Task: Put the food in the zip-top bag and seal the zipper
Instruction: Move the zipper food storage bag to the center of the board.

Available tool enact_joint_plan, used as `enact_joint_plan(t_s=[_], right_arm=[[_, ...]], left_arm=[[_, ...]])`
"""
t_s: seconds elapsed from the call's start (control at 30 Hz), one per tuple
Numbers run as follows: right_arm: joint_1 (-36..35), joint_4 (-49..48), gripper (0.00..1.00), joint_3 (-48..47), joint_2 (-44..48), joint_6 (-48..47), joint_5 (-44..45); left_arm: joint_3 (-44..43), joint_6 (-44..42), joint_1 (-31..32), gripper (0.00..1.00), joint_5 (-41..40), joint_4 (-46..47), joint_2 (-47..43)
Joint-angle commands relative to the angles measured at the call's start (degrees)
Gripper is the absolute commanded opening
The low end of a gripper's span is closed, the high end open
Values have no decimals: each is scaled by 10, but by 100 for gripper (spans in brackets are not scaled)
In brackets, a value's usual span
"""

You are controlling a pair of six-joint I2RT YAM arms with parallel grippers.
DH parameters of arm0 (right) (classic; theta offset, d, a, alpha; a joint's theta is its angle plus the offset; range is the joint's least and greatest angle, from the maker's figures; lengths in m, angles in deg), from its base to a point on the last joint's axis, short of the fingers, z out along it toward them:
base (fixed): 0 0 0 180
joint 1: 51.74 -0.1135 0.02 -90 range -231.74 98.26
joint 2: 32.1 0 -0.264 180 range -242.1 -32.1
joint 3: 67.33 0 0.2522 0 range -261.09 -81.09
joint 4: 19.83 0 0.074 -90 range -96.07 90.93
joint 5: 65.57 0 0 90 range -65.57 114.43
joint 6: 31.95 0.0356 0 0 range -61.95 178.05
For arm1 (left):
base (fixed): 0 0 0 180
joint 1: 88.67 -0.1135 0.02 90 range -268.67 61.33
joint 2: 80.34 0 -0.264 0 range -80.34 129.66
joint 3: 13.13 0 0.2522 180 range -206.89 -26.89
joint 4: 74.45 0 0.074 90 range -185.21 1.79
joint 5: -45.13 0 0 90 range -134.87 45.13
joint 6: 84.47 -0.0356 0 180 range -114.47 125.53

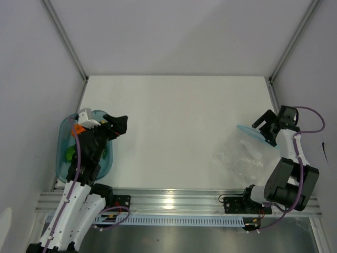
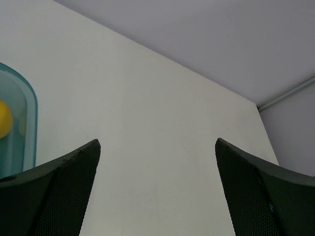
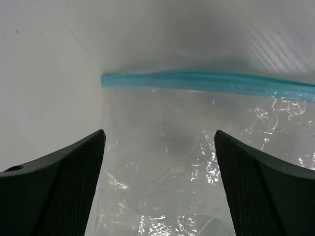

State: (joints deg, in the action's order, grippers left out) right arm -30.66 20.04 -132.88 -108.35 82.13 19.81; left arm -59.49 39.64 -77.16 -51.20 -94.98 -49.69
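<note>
The clear crinkly zip-top bag (image 1: 241, 156) lies flat at the right of the table, its light blue zipper (image 1: 249, 131) along the far edge. My right gripper (image 1: 266, 127) hovers open over that mouth end. In the right wrist view the zipper (image 3: 206, 81) runs across ahead of the right gripper (image 3: 160, 133), with bag film (image 3: 172, 167) under the spread fingers. The food lies in the teal tray (image 1: 62, 158): an orange fruit (image 1: 78, 128) and a green one (image 1: 70, 153) show beside my left arm. My left gripper (image 1: 119, 124) is open and empty; a yellow piece (image 2: 4, 119) shows in its view.
The teal tray's rim (image 2: 32, 101) sits at the left edge of the left wrist view, with the left gripper (image 2: 157, 142) over bare white table. White enclosure walls close the table at the back and both sides. An aluminium rail (image 1: 174, 200) runs along the near edge.
</note>
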Motion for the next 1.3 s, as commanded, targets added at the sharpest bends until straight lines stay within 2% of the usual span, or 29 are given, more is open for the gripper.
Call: enact_joint_plan(t_s=[0.0, 0.1, 0.23, 0.33, 0.47, 0.67, 0.8, 0.87, 1.0, 1.1, 1.17, 1.27], right_arm=[[-7, 35, 92, 4, 11, 35, -30], [-40, 53, 93, 20, 76, 25, 10], [-72, 131, 91, 24, 145, 63, 44], [-124, 197, 91, 19, 153, 92, 46], [-202, 243, 91, 32, 160, 140, 71], [-296, 239, 92, 84, 162, 179, 66], [-337, 158, 92, 99, 131, 198, 23], [-378, 106, 92, 82, 85, 200, 14], [-456, 72, 93, -20, -40, 177, 32], [-516, 71, 94, -106, -137, 149, 10], [-545, 68, 95, -145, -171, 125, 1], [-578, 50, 95, -187, -168, 113, -11]], left_arm=[[-7, 18, 2, 99, 118, -19, -19], [-5, 20, 2, 100, 189, -15, -35], [-19, 56, 2, 100, 200, -38, -21], [-34, 54, 1, 100, 230, -38, 1], [-75, 47, 1, 99, 260, -84, 36], [-94, 27, 1, 99, 265, -113, 35], [-108, 21, 2, 100, 267, -126, 34], [-113, 20, 1, 100, 273, -131, 35], [-124, 20, 1, 99, 284, -148, 35], [-127, 24, 1, 99, 284, -156, 28], [-126, 25, 1, 100, 280, -156, 23], [-125, 32, 1, 100, 284, -154, 21]])
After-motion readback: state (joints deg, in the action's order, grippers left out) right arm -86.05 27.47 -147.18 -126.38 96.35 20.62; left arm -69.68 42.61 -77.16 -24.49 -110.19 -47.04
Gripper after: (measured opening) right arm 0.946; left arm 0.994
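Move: The bag's middle lies about 8 cm back, 3 cm left and 6 cm below the right hand; its blue zipper crosses beneath, level ahead, its middle some 2 cm to the right. The board's centre is roughly 36 cm left of that hand, level ahead. From the left hand, the bag lies about 51 cm right, 5 cm back and 22 cm below. The open right hand sweeps some 33 cm left across the bag, back then forward, the left hand edging right. ##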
